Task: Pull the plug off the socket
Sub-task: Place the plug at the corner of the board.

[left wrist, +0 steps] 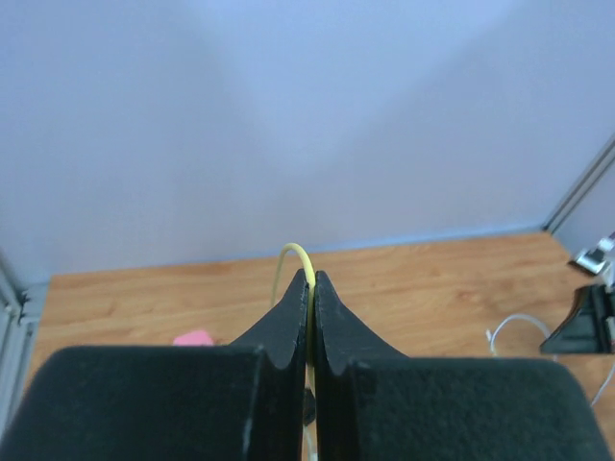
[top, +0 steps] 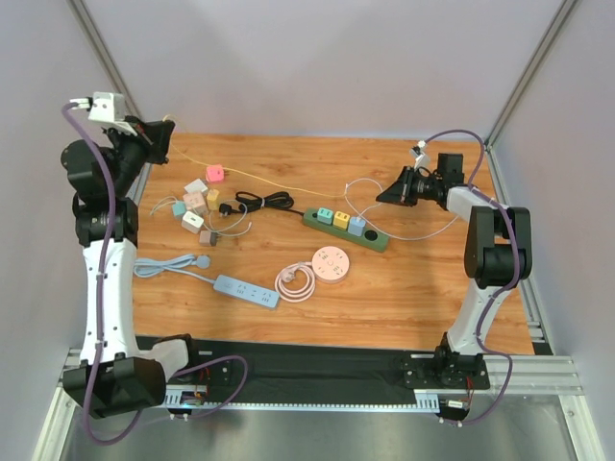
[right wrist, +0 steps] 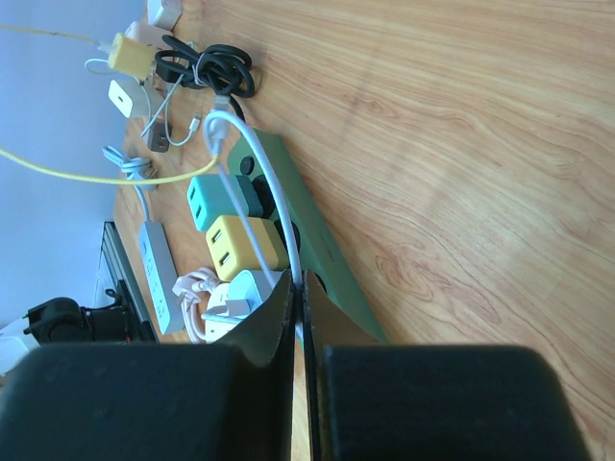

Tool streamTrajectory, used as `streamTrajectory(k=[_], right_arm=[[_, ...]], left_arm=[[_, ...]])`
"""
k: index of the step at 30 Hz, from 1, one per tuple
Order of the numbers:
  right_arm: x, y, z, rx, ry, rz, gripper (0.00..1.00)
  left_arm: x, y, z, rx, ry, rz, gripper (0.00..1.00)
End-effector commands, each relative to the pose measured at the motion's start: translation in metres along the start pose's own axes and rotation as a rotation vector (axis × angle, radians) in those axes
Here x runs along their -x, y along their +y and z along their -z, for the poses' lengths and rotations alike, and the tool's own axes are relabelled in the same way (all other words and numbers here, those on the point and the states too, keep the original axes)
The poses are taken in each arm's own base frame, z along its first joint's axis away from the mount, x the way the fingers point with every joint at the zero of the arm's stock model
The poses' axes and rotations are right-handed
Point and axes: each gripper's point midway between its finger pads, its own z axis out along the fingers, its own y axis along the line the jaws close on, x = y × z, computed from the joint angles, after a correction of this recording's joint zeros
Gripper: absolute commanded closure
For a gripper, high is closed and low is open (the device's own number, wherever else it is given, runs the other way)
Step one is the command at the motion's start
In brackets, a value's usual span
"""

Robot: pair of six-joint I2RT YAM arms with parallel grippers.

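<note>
A green power strip (top: 346, 230) (right wrist: 327, 250) lies mid-table, and three plugs sit in it: teal (top: 326, 215) (right wrist: 216, 199), yellow (top: 340, 219) (right wrist: 235, 245) and light blue (top: 356, 226) (right wrist: 245, 288). My right gripper (top: 384, 197) (right wrist: 298, 280) hovers just right of the strip. It is shut on a white cable (right wrist: 259, 168) that loops over the plugs. At the back left corner, my left gripper (top: 161, 134) (left wrist: 311, 279) is raised and shut on a thin yellow cable (left wrist: 298, 254) (top: 259, 180), which trails across the table.
A light blue power strip (top: 246, 291) with a grey cord lies front left. A round white-pink socket (top: 332, 263) and a coiled pink cable (top: 295, 281) are near the middle. A black cable coil (top: 264, 201) and several small adapters (top: 197, 206) sit behind. Walls enclose the table.
</note>
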Motion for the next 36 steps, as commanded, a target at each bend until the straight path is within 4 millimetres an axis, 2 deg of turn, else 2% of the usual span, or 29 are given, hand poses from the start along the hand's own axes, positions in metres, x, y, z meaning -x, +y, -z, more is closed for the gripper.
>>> streamTrajectory(k=[1,4,11,14,19,31,36], right_arm=[[0.006,-0.003,0.004,-0.033,-0.023,0.035,1.00],[0.005,-0.005,0.005,-0.039,-0.024,0.034,1.00],[0.007,-0.006,0.007,-0.052,-0.032,0.036,1.00],[0.007,-0.008,0.008,-0.057,-0.037,0.033,1.00],[0.007,-0.012,0.010,-0.069,-0.040,0.026,1.00],[0.006,-0.019,0.011,-0.087,-0.045,0.009,1.00],[0.006,-0.026,0.014,-0.132,-0.048,0.003,1.00]], left_arm=[[0.061,-0.025,0.012,-0.107,-0.180,0.041,1.00],[0.072,-0.019,0.014,-0.094,-0.209,0.042,1.00],[0.061,0.002,0.010,-0.029,-0.180,0.064,1.00],[0.063,0.019,0.015,0.028,-0.195,0.075,1.00],[0.067,0.034,0.020,0.066,-0.222,0.116,1.00],[0.061,0.045,0.012,0.053,-0.197,0.149,1.00],[0.067,0.046,0.011,0.051,-0.212,0.162,1.00]])
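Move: The left hand is held high with the yellow cable. The pile of pulled plugs at the board's far-left corner lies about 13 cm ahead, 8 cm to its left and some 42 cm below. At the same table height, the pink plug is about 24 cm ahead and 4 cm left of the hand, and the brown plug about 1 cm ahead and 3 cm left. For the right hand, the pile lies roughly 55 cm left, 5 cm ahead and 9 cm lower. The left hand, still pinching the yellow cable, first rises about 3 cm, then travels left to some 6 cm in all and eases down a little at the end, the yellow plug trailing low by the pile. Meanwhile its wrist rolls about 15 degrees, left side down, with the fingers staying shut, while the shut right hand keeps the pale cable and sinks only about a centimetre, drifting slightly right. ##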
